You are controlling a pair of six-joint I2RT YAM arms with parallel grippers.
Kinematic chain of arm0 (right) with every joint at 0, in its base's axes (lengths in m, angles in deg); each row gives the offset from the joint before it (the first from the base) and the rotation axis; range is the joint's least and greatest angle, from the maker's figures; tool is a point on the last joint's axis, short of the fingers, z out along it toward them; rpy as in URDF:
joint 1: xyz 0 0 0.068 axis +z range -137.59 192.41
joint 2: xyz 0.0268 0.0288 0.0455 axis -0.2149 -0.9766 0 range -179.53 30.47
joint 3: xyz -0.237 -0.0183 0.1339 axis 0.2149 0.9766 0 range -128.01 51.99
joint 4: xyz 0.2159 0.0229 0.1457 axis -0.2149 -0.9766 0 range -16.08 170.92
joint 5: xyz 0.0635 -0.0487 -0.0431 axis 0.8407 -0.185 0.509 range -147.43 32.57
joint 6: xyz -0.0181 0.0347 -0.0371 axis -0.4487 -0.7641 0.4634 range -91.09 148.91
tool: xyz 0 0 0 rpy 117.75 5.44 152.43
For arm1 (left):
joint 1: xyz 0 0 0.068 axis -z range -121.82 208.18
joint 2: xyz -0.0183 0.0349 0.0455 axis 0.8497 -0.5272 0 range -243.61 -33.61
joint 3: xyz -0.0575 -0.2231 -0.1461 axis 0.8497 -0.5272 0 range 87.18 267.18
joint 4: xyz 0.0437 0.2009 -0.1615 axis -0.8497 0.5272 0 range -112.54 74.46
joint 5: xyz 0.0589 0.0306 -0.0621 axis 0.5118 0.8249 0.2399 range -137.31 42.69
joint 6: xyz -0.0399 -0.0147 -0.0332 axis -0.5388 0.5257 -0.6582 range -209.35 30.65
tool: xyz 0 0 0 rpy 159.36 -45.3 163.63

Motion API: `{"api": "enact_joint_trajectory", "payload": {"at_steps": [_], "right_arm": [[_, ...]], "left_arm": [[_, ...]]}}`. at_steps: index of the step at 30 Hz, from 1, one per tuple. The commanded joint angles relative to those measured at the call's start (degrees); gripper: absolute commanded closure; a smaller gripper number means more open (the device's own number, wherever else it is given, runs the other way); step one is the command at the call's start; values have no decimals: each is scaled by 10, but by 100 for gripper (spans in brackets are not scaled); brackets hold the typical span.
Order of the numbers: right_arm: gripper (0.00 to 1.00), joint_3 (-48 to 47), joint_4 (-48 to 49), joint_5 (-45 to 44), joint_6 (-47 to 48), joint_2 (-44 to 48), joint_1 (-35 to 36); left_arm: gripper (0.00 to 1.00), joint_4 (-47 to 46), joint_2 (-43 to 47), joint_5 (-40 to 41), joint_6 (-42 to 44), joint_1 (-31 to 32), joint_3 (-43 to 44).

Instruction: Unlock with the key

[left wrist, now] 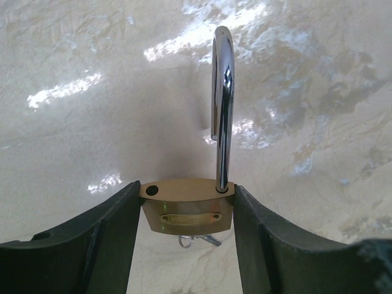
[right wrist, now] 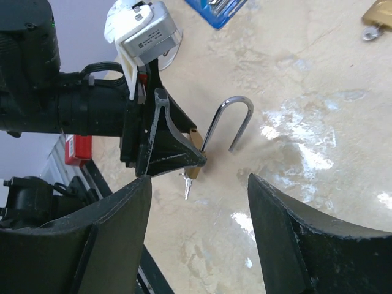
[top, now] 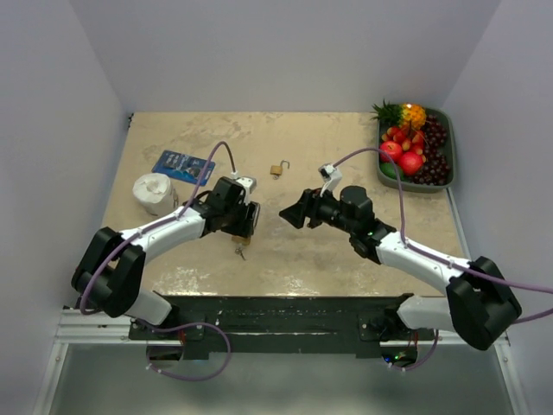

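My left gripper point(left wrist: 187, 187) is shut on the sides of a brass padlock point(left wrist: 187, 211), held a little above the table. Its steel shackle point(left wrist: 222, 104) has swung out; one leg sits in the body and the other hole is empty. The key point(left wrist: 199, 240) sticks out of the underside of the padlock. In the top view the left gripper point(top: 244, 226) has the key point(top: 240, 251) dangling below it. My right gripper point(top: 289, 214) stands open just to the right, apart from the lock. The right wrist view shows the shackle point(right wrist: 229, 122) and the key point(right wrist: 187, 187) ahead of the right gripper point(right wrist: 199, 179).
A second small brass padlock point(top: 278, 169) lies on the table further back. At the back left are a blue packet point(top: 183, 166) and a white roll point(top: 154, 192). A green tray point(top: 449, 143) of toy fruit stands at the back right.
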Motion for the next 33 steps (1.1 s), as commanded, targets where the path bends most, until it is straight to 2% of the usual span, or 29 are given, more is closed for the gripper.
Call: {"api": "enact_joint_trajectory", "payload": {"at_steps": [1, 4, 8, 27, 33], "right_arm": [[32, 16, -25, -44, 26, 49, -10], [31, 22, -37, -48, 32, 63, -12], [31, 31, -47, -51, 36, 80, -13], [30, 55, -61, -67, 48, 104, -19], [30, 60, -64, -71, 50, 105, -20]], "left_arm": [[100, -39, -12, -63, 16, -3, 54], [100, -36, -40, -85, 17, -15, 65], [100, -29, -67, -74, 11, -25, 82], [100, 30, -194, 107, 17, -25, 189], [100, 45, -243, 129, 17, -27, 246]]}}
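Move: The left gripper still holds the big unlocked padlock by its body, keys hanging below, low over the table. The small padlock it heads towards lies about 23 cm ahead of it, 10 cm to its right and 6 cm below; the blue card is roughly 24 cm ahead and 18 cm left, the paper roll 13 cm ahead and 27 cm left. From the empty right hand, the small padlock is some 23 cm ahead, 4 cm left and 18 cm below. Carry the big padlock forward with the left gripper about 8 cm, towards the small padlock, veering slightly right at first and back again, and sink 3 cm closer to the table, rolling the hand's left side up some 10 degrees. Keep its grip on the body. Meanwhile draw the open, empty right hand 4 cm to the right, away from the big padlock. ##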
